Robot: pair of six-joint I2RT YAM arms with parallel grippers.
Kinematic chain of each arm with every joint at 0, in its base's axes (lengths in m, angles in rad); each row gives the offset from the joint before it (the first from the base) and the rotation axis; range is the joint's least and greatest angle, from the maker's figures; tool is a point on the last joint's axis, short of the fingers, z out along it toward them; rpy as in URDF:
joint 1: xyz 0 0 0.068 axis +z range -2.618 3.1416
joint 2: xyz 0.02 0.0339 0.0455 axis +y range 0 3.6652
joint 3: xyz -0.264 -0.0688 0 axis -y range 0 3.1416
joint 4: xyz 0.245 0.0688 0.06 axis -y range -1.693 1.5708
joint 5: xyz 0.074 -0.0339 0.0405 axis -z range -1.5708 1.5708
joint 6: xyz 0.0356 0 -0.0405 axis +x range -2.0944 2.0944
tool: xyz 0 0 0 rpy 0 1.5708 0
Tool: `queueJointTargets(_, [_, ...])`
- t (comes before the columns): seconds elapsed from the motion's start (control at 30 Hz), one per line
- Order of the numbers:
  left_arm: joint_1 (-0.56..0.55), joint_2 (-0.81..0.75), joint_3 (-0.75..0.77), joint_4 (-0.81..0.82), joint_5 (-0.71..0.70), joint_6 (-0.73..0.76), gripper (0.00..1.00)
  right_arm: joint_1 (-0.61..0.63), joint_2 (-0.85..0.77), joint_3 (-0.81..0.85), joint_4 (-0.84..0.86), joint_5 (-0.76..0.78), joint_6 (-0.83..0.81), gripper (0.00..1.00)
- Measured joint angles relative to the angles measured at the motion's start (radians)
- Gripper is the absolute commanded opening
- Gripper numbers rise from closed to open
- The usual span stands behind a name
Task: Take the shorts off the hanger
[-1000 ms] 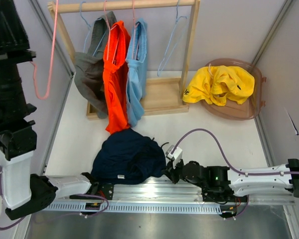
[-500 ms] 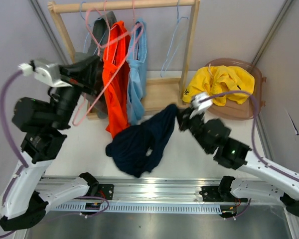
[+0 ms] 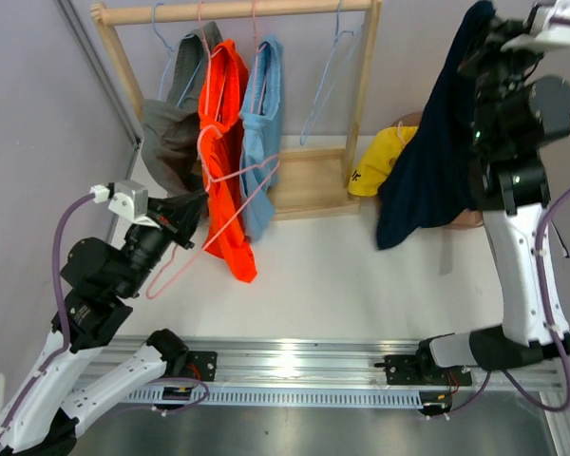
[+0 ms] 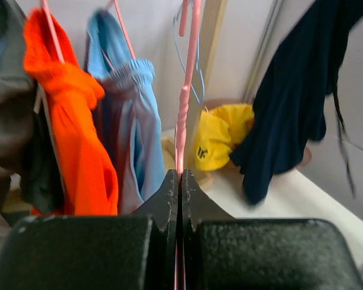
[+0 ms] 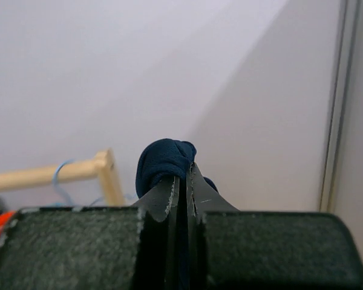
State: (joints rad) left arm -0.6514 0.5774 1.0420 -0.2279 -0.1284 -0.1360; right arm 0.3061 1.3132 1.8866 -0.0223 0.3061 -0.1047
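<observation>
My right gripper point(image 3: 482, 28) is raised high at the right, shut on the dark navy shorts point(image 3: 427, 161), which hang down in front of the basket; the bunched cloth shows between the jaws in the right wrist view point(image 5: 163, 160). My left gripper point(image 3: 196, 202) is shut on a bare pink hanger point(image 4: 184, 109), held in front of the rack. Grey shorts point(image 3: 171, 133), orange shorts point(image 3: 223, 142) and light blue shorts point(image 3: 261, 123) hang on hangers on the wooden rack point(image 3: 237, 9). Yellow shorts point(image 3: 378, 157) lie in the basket, partly hidden.
An empty blue hanger point(image 3: 328, 85) hangs at the rack's right end. The brown basket point(image 3: 470, 217) stands at the back right, mostly hidden by the navy shorts and my right arm. Grey walls close in left, right and behind. A metal rail point(image 3: 294, 366) runs along the near edge.
My right gripper has carried the navy shorts from the table's front up high to the back right. My left gripper has brought the pink hanger down and to the right, in front of the rack.
</observation>
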Motion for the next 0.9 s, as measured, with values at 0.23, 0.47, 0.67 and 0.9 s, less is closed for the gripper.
queueJointTargets(0.23, [0.000, 0.003, -0.056, -0.030, 0.055, -0.050, 0.00, -0.277, 0.386, 0.485, -0.055, -0.147, 0.103, 0.00])
queueJointTargets(0.47, [0.000, 0.068, -0.069, -0.012, 0.061, -0.073, 0.00, -0.386, 0.441, 0.202, 0.051, -0.200, 0.161, 0.00])
queueJointTargets(0.67, [-0.001, 0.245, -0.030, 0.002, 0.049, -0.078, 0.00, -0.416, 0.445, -0.219, 0.087, -0.186, 0.236, 0.96])
queueJointTargets(0.9, [-0.021, 0.437, 0.115, -0.006, -0.034, -0.097, 0.00, -0.412, 0.234, -0.697, 0.087, -0.182, 0.380, 0.99])
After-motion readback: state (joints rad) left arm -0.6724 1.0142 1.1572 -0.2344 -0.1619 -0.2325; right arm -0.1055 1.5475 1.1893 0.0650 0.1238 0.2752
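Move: The brown bin lies roughly 15 cm ahead of the right hand, 13 cm to its right and 60 cm below; the yellow shorts in it are about 17 cm ahead and 6 cm right. From the left hand, the rail's free stretch is some 27 cm ahead, 14 cm right and slightly higher; the light-blue shorts hang 20 cm ahead, 7 cm right, the orange ones 20 cm straight ahead, both lower. Right arm swings forward-right, then 40 cm down, releasing navy shorts over the bin; left carries pink hanger forward-right railward. ##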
